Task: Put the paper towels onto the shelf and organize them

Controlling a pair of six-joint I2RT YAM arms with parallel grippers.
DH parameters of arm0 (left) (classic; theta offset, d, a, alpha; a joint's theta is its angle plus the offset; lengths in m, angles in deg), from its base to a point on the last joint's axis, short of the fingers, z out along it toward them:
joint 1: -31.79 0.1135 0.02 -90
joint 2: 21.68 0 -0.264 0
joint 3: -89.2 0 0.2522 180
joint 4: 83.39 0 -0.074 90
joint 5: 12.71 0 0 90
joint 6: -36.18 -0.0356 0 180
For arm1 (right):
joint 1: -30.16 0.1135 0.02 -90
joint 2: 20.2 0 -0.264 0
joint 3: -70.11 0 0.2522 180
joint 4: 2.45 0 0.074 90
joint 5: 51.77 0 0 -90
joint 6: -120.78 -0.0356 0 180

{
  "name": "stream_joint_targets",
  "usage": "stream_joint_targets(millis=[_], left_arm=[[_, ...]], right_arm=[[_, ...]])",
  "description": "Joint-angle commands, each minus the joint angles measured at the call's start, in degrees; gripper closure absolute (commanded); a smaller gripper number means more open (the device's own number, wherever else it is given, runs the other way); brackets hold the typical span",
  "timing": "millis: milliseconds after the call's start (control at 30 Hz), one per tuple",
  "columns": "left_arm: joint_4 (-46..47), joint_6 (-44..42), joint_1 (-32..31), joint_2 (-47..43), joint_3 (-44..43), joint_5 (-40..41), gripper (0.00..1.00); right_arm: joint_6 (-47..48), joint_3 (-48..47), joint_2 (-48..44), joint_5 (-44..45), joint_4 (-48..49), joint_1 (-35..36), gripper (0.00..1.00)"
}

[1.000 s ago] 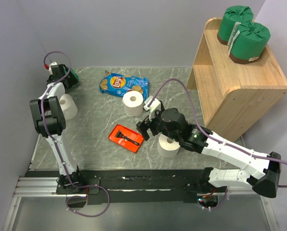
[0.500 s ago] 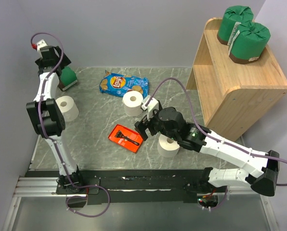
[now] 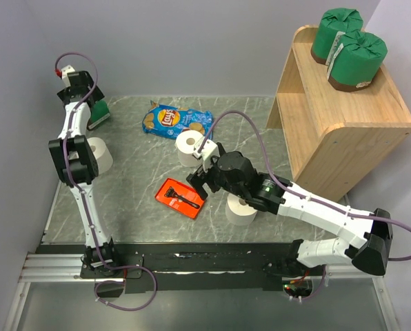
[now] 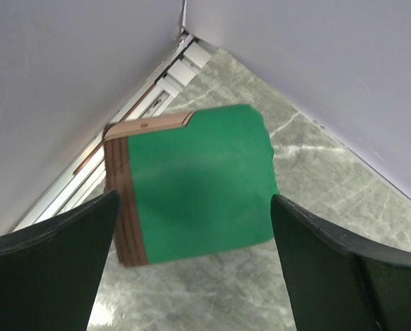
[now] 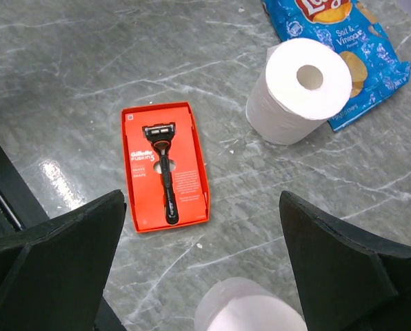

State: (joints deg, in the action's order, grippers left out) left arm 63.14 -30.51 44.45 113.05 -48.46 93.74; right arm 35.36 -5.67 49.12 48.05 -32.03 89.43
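Two green-wrapped paper towels [image 3: 336, 31] [image 3: 357, 58] stand on top of the wooden shelf [image 3: 343, 131]. A third green roll [image 3: 98, 114] [image 4: 192, 183] with a brown end band lies in the table's far-left corner. My left gripper [image 3: 85, 100] [image 4: 195, 200] hangs open above it, fingers on either side and not touching. Three bare white rolls stand on the table: at the left [image 3: 98, 153], in the middle [image 3: 189, 148] [image 5: 298, 89], and under my right arm [image 3: 241, 209] [image 5: 250, 307]. My right gripper [image 3: 198, 181] [image 5: 202, 200] is open and empty over the table.
A red tray [image 3: 183, 198] [image 5: 165, 165] holding a black razor lies just left of the right gripper. A blue chip bag [image 3: 176, 122] [image 5: 350, 41] lies behind the middle white roll. Grey walls close in the far-left corner.
The left gripper rose and drew back from the green roll, which stays on the table in the corner. The right gripper shifted slightly left.
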Motion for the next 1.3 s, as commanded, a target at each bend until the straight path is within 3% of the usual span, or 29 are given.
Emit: stream_joint_targets(millis=[0, 333, 533, 800, 1000, 1267], left_arm=[[0.55, -0.9, 0.17, 2.98, -6.18, 1.48, 0.04], [3.88, 0.42, 0.61, 3.43, -0.65, -2.82, 0.04], [10.55, -2.83, 0.69, 0.97, 5.67, -10.99, 0.03], [12.06, -6.78, -0.88, 0.09, 7.88, -20.57, 0.02], [10.65, -11.27, -3.08, -0.88, 9.63, -22.77, 0.01], [13.28, -12.42, -4.58, -7.99, 18.24, -22.07, 0.03]], right_arm=[[1.57, -2.49, 0.38, 1.33, 1.84, 0.32, 0.0], [1.75, -2.75, 1.61, 1.69, 1.58, 0.41, 0.0], [1.57, -2.67, 0.73, 1.78, 1.57, 0.32, 0.0], [0.78, -2.49, 0.47, 1.86, 1.31, 0.33, 0.0], [0.43, -2.49, 0.2, 1.69, 1.05, 0.32, 0.0], [0.43, -1.7, -0.68, 1.08, 1.93, 0.24, 0.0]])
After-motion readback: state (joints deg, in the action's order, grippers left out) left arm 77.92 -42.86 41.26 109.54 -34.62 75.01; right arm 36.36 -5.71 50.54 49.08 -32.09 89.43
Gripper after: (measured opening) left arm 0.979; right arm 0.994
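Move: The green paper-towel pack lies on its side in the far left corner, about 4 cm ahead of the left hand, 1 cm to its left and some 5 cm below it, brown end to the left. A white roll stands roughly 16 cm back and 7 cm right of that hand; the blue cookie bag lies about 1 cm ahead and 35 cm right. From the right hand the pack is some 42 cm ahead and 46 cm left. Ease the left gripper down about 2 cm and a little forward onto the green pack, jaws kept wide open. Then sweep it some 9 cm to the right, turning it about 25 degrees clockwise, so that its left finger pushes the pack's brown end along, out of the corner and away from the table's left edge. ##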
